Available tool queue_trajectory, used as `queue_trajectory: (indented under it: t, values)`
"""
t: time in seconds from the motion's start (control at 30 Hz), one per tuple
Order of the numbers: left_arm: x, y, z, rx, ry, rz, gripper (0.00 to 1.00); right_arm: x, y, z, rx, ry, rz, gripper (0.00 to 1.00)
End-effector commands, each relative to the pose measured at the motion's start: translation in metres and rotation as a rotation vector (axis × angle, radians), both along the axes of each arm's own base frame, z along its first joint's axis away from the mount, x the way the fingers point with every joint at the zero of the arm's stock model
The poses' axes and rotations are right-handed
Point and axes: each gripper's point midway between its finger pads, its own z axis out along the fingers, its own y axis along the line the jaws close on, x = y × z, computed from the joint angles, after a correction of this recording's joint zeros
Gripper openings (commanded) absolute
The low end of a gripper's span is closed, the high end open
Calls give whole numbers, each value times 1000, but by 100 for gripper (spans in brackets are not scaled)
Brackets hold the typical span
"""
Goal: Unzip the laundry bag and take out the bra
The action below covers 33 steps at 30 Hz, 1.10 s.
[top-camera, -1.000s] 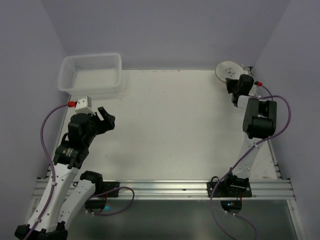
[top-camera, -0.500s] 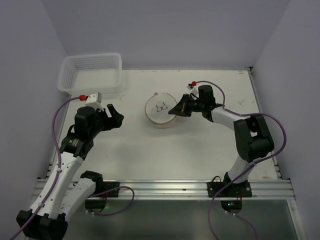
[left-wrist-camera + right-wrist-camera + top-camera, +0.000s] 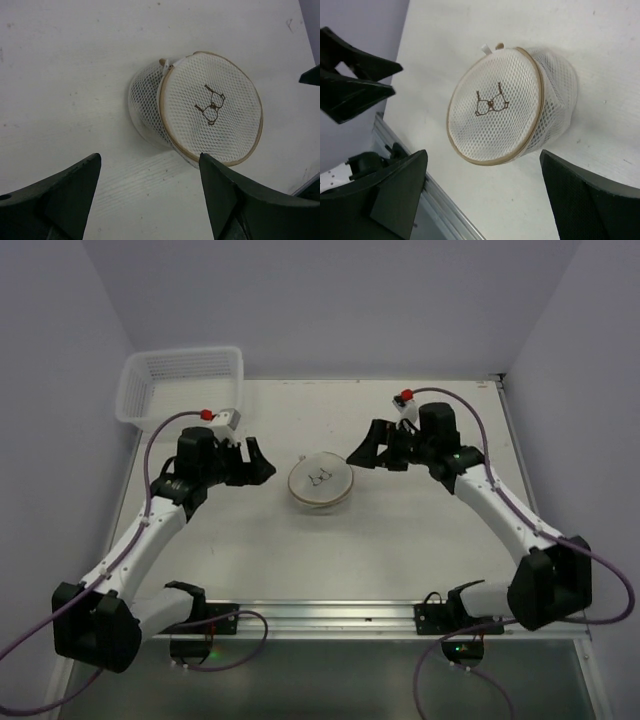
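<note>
The laundry bag (image 3: 320, 483), a round white mesh pouch with a beige rim and a small bra drawing on its face, lies alone on the white table, face up. It looks zipped shut, with a small white tab (image 3: 167, 62) at its rim. The bra is hidden. My left gripper (image 3: 262, 464) hovers just left of the bag, open and empty; the left wrist view shows the laundry bag (image 3: 210, 107) beyond the left gripper (image 3: 149, 157). My right gripper (image 3: 358, 452) stands open just right of the laundry bag (image 3: 495, 120), holding nothing, its fingertips (image 3: 420, 155) wide apart.
A white plastic mesh basket (image 3: 180, 385) sits at the far left corner of the table. Walls close in the back and both sides. The metal rail (image 3: 330, 618) with the arm bases runs along the near edge.
The right gripper carried the bag from the far right corner to the table's middle, then opened and let it go. The left gripper moved right, toward the bag.
</note>
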Motion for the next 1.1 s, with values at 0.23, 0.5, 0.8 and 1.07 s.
queue_trajectory:
  t: [0.23,0.5,0.8,1.07]
  values:
    - [82,-69,51,-17,-162,-250,83,-47,-20,-15,150,106,-374,93]
    - [86,-46,28,12,-105,-69,84,-56,29,-30,296,220,-437,89]
    - [63,-6,20,64,-114,119,85,-27,64,-48,284,263,-509,75]
    - [42,5,36,131,-191,71,87,-44,93,-23,226,94,38,0]
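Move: The bag stands lid up between the hands, its middle about 11 cm to the right hand's left, some 2 cm ahead and 13 cm below. Its zip tab sits on the far left rim, roughly 5 cm farther left and 6 cm farther out than the bag's middle. From the left hand the bag lies about 15 cm right, 3 cm ahead, 11 cm below; the white basket is some 24 cm ahead and 22 cm left of that hand. The open right hand lifts briefly, swings back about 8 cm towards the robot and sinks some 10 cm while turning clockwise and tipping its fingers down, then travels left about 7 cm and a little forward to the laundry bag's near right rim, where the fingers shut and pinch the zipper band. The left hand, open and touching nothing, reaches some 8 cm forward and 6 cm right, then eases back and to its left. ##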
